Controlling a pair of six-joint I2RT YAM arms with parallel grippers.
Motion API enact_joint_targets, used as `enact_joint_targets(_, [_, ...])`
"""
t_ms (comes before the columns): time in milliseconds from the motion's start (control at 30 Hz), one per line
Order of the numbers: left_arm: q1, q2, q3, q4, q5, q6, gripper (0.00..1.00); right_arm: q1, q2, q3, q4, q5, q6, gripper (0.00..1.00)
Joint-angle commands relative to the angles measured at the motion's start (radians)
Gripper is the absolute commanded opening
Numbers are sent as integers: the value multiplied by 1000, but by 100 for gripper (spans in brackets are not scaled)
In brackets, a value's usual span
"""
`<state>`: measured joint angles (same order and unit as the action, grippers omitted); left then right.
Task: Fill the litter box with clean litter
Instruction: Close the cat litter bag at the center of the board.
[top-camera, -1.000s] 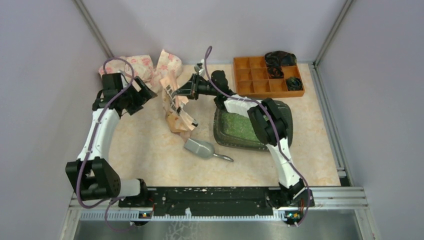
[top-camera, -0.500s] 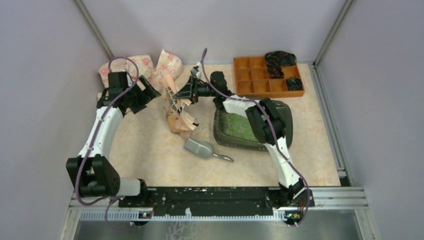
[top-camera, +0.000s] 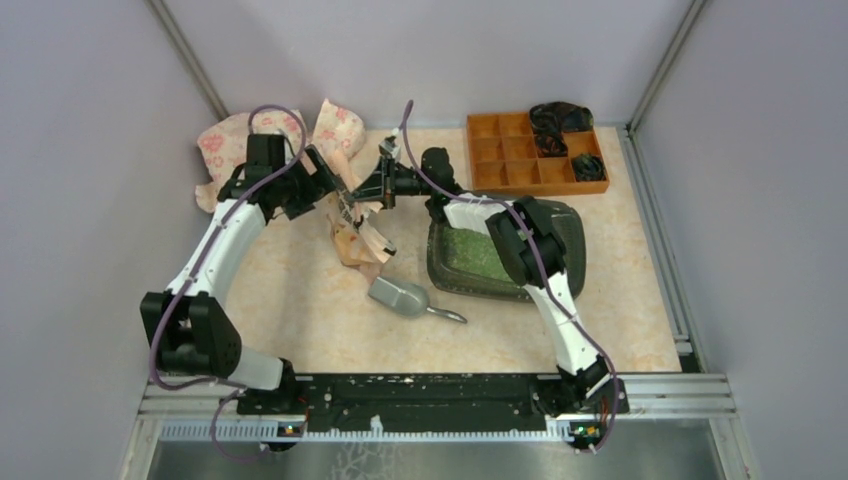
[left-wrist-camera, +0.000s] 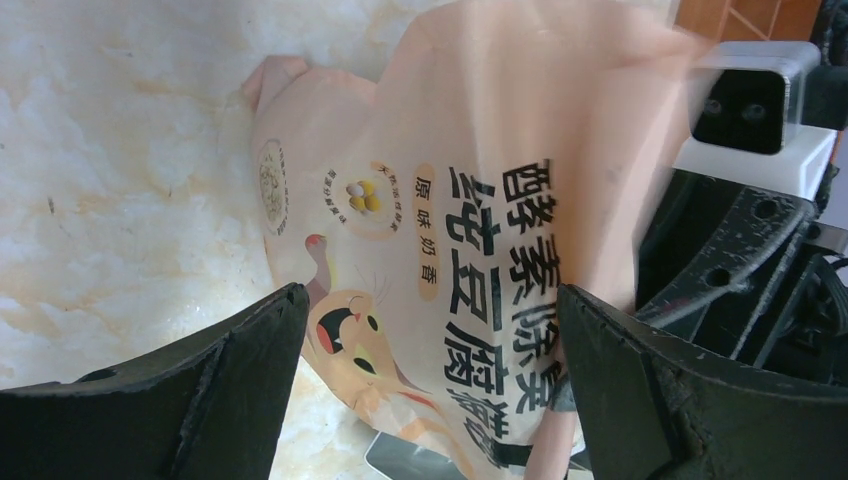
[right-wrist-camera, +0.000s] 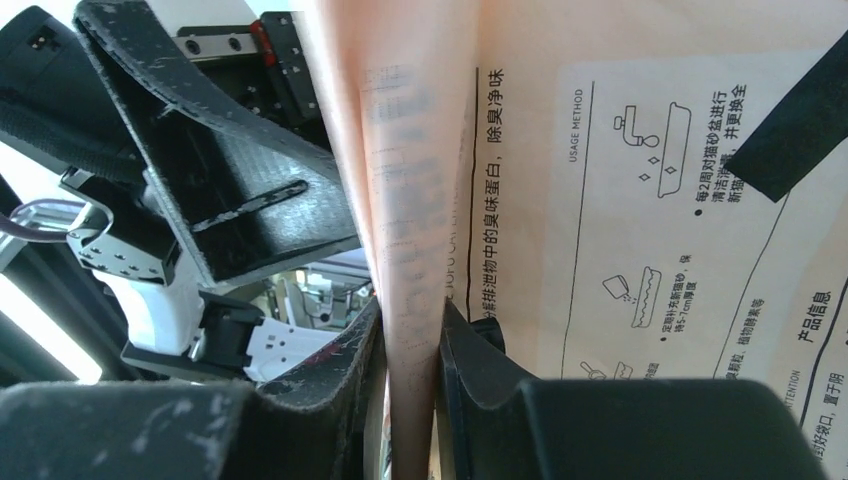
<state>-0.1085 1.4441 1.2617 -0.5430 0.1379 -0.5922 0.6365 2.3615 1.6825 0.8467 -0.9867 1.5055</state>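
The dark litter box (top-camera: 488, 291) lies right of centre with the light-green clean litter (top-camera: 468, 256) on its floor; my right arm crosses over it. A peach printed paper bag (top-camera: 355, 236) stands crumpled to its left. My right gripper (top-camera: 373, 189) is slightly open around the bag's folded top edge (right-wrist-camera: 410, 300), the paper between its jaws (right-wrist-camera: 410, 385). My left gripper (top-camera: 330, 186) is wide open (left-wrist-camera: 425, 385) on the bag's other side. The bag's printed cat face (left-wrist-camera: 440, 260) fills the space between its fingers (left-wrist-camera: 215, 385); I cannot tell if they touch it.
A grey metal scoop (top-camera: 400, 297) lies on the table just below the bag. An orange compartmented organiser (top-camera: 515, 150) with black items stands at the back right. Two flower-patterned cushions lean in the back left corner.
My left arm has swung right from the back left cushions to the held bag, staying open. My right gripper has loosened slightly on the bag's top edge.
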Motion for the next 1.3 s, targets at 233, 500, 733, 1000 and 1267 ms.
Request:
enact_joint_targets(233, [-29,89,33,2,-65,-15,99,12,16,-14,183,-37,89,33])
enact_joint_targets(500, [-36,117,36,13,-73,-14,83,-23,-105,-56,-182,-57,-217,72])
enact_joint_targets(733, [-35,136,66,7,-99,4,76,-35,-215,144,-1059,182,-843,75])
enact_joint_targets(1000, [-36,186,114,-7,-112,31,65,23,-374,302,-1473,643,-1203,74])
enact_joint_targets(1267, [-36,260,216,-56,-127,68,41,260,-497,239,-1546,1006,-1410,70])
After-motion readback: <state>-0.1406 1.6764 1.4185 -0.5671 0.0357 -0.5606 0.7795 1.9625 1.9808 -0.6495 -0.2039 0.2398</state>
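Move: The left hand stands open with its fingers around the cat litter bag's folded mouth, whose middle is about 4 cm to its right, 2 cm ahead and nearly level. The patterned cloth is some 14 cm ahead, 1 cm left and 16 cm lower. The same mouth is at the right hand's pads, 1 cm ahead; from this hand the scoop lies 20 cm back and 11 right, the litter box 10 back and 31 right, both roughly 18 cm down. The left hand sinks about 4 cm around the bag's folded mouth, then slides forward another 4 cm while its wide-open fingers close to roughly half, with the fold between them. The right hand, still on the mouth at first, opens its fingers and lets go, dips about 5 cm, then swings up and to the right, away from the fold, as the wrist turns some 70 degrees so that the fingers go from pointing straight left to pointing left, forward and down. ##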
